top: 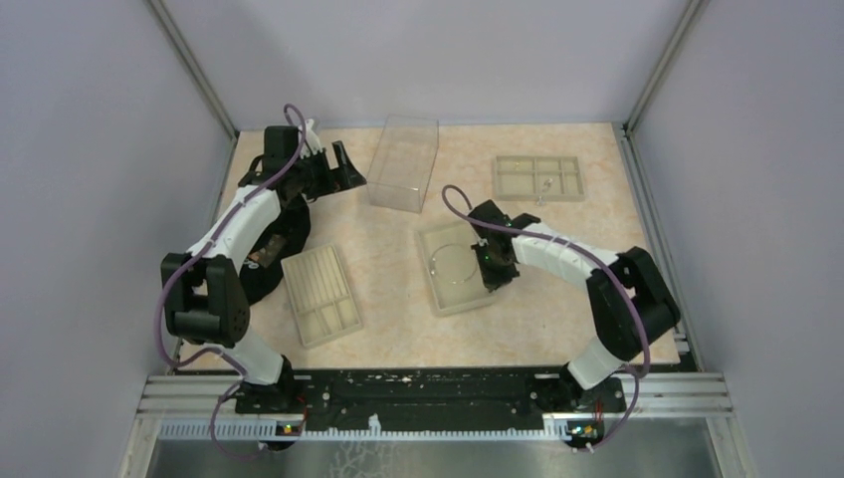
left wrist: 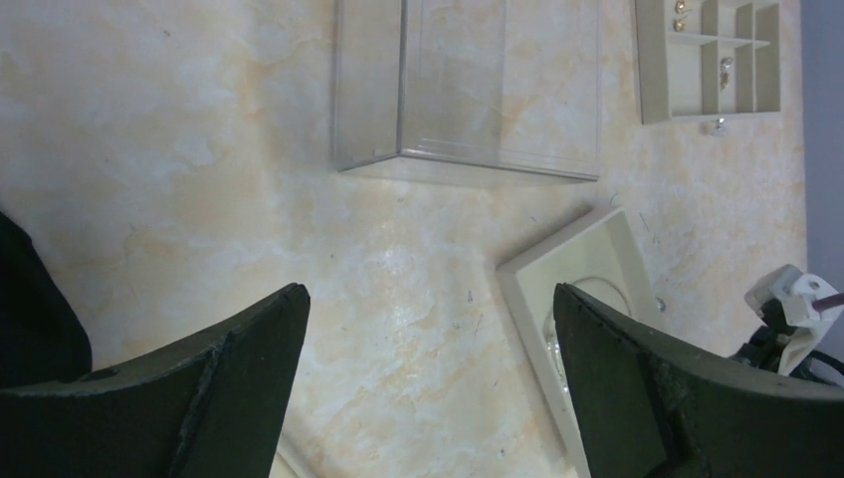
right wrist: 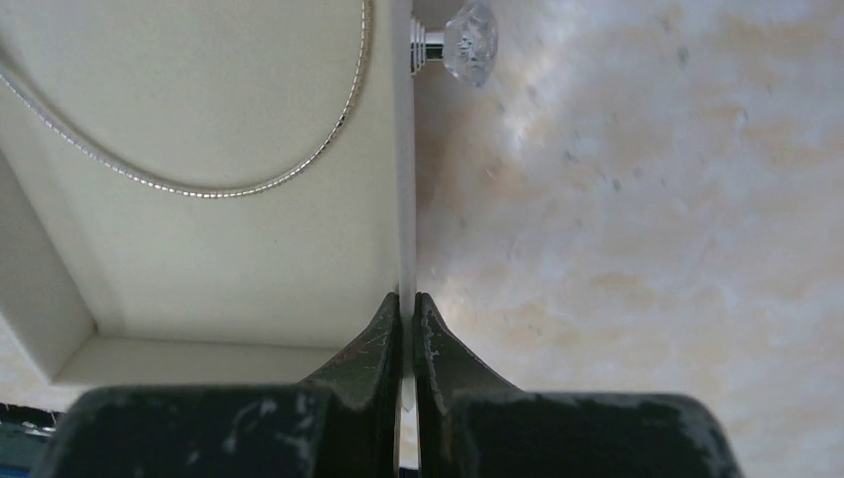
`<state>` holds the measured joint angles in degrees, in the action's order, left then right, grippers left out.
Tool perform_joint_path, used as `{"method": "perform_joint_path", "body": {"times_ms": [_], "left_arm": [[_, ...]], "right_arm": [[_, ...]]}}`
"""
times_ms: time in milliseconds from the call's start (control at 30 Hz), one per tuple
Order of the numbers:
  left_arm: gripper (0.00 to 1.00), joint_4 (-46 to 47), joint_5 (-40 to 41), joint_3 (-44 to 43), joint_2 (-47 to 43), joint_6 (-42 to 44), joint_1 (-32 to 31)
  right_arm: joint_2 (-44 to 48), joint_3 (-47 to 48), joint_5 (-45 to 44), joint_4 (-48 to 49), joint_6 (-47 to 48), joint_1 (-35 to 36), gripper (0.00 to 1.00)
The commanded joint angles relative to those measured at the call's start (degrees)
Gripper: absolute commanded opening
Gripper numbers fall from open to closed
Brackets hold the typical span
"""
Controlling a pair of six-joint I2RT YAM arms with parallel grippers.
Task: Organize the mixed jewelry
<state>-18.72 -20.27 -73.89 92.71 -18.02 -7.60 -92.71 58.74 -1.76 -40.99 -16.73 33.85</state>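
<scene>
A thin silver hoop (right wrist: 249,184) lies inside a shallow beige tray (top: 444,298) at the table's middle. My right gripper (right wrist: 407,297) is shut on that tray's right wall (right wrist: 403,199), one finger inside and one outside. In the top view the right gripper (top: 495,261) sits at the tray's right edge, beside the hoop (top: 453,264). A small crystal-headed silver knob is fixed to the outside of the wall. My left gripper (left wrist: 428,299) hangs open over bare table at the back left, holding nothing.
A clear plastic box (top: 403,162) stands at the back centre. A beige compartmented tray (top: 538,159) at the back right holds tiny gold pieces (left wrist: 680,25) and a silver one (left wrist: 726,68); its knob is on the front wall. A ridged tray (top: 320,294) lies front left.
</scene>
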Motion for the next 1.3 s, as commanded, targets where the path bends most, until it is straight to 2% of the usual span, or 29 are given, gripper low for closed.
{"method": "perform_joint_path", "body": {"times_ms": [0,100,267,300,367,400,467,633,800,967,1267], "left_arm": [[0.98,3.6,-3.3,-2.2,1.7,-1.6,0.3],[0.98,3.9,-3.9,-3.3,3.6,-2.1,0.3],[0.98,3.7,-4.6,-5.0,5.9,-1.9,0.2],[0.98,3.8,-4.8,-5.1,6.0,-1.7,0.2],[0.98,4.0,-4.0,-5.3,6.0,-1.0,0.2],[0.99,4.2,-3.2,-5.5,6.0,-0.4,0.2],[0.99,3.9,-1.1,-6.6,6.6,0.5,0.2],[0.98,3.0,0.0,-12.2,11.0,0.4,0.3],[0.99,2.9,-0.6,-18.3,16.2,-0.2,0.4],[0.99,3.0,-2.6,-21.4,19.4,-1.3,1.3],[0.98,7.2,-10.2,-23.1,26.3,-5.3,2.1]], "right_arm": [[8.7,-4.5,-9.9,-4.6,-14.8,0.3,0.0],[11.4,-7.3,-13.5,-6.2,-25.4,-1.0,0.0],[12.1,-8.3,-14.4,-2.5,-32.6,-4.6,0.0],[11.8,-7.6,-13.8,-1.7,-32.4,-5.1,0.1],[11.0,-5.3,-12.9,-1.0,-30.8,-5.3,0.5],[11.1,-3.7,-12.5,-1.0,-29.5,-5.3,0.6],[11.6,-0.3,-12.0,-1.0,-26.4,-5.3,0.68],[9.6,10.4,-7.7,4.2,-19.3,-5.3,0.7],[-3.2,24.9,3.1,13.5,-17.7,-5.3,0.71],[-14.4,33.6,10.5,22.9,-21.0,-6.2,0.8],[-30.5,44.5,21.2,28.8,-29.4,-8.1,0.82]]}}
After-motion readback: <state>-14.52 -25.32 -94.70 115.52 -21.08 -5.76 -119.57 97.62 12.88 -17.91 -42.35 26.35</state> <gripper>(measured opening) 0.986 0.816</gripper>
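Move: The right hand still pinches the pale tray's right wall near its near corner; the tray's middle lies some 5 cm ahead and 7 cm left of it. The clear box is about 30 cm ahead, 20 cm left and slightly higher; the compartment organizer 28 cm ahead, 10 cm right. From the raised left hand, the clear box lies about 11 cm ahead, 16 cm right and 10 cm below, the tray 13 cm back and 27 cm right. Rightward and slightly back by about 6 cm, the right hand drags the tray by its wall, turning clockwise some 35 degrees, then opens and lets go. It arcs up and forward-left, about 26 cm forward, sinking at the end towards the clear box, fingers wide and tilting to point forward-left. The left hand, still wide open, goes forward towards the box too. ##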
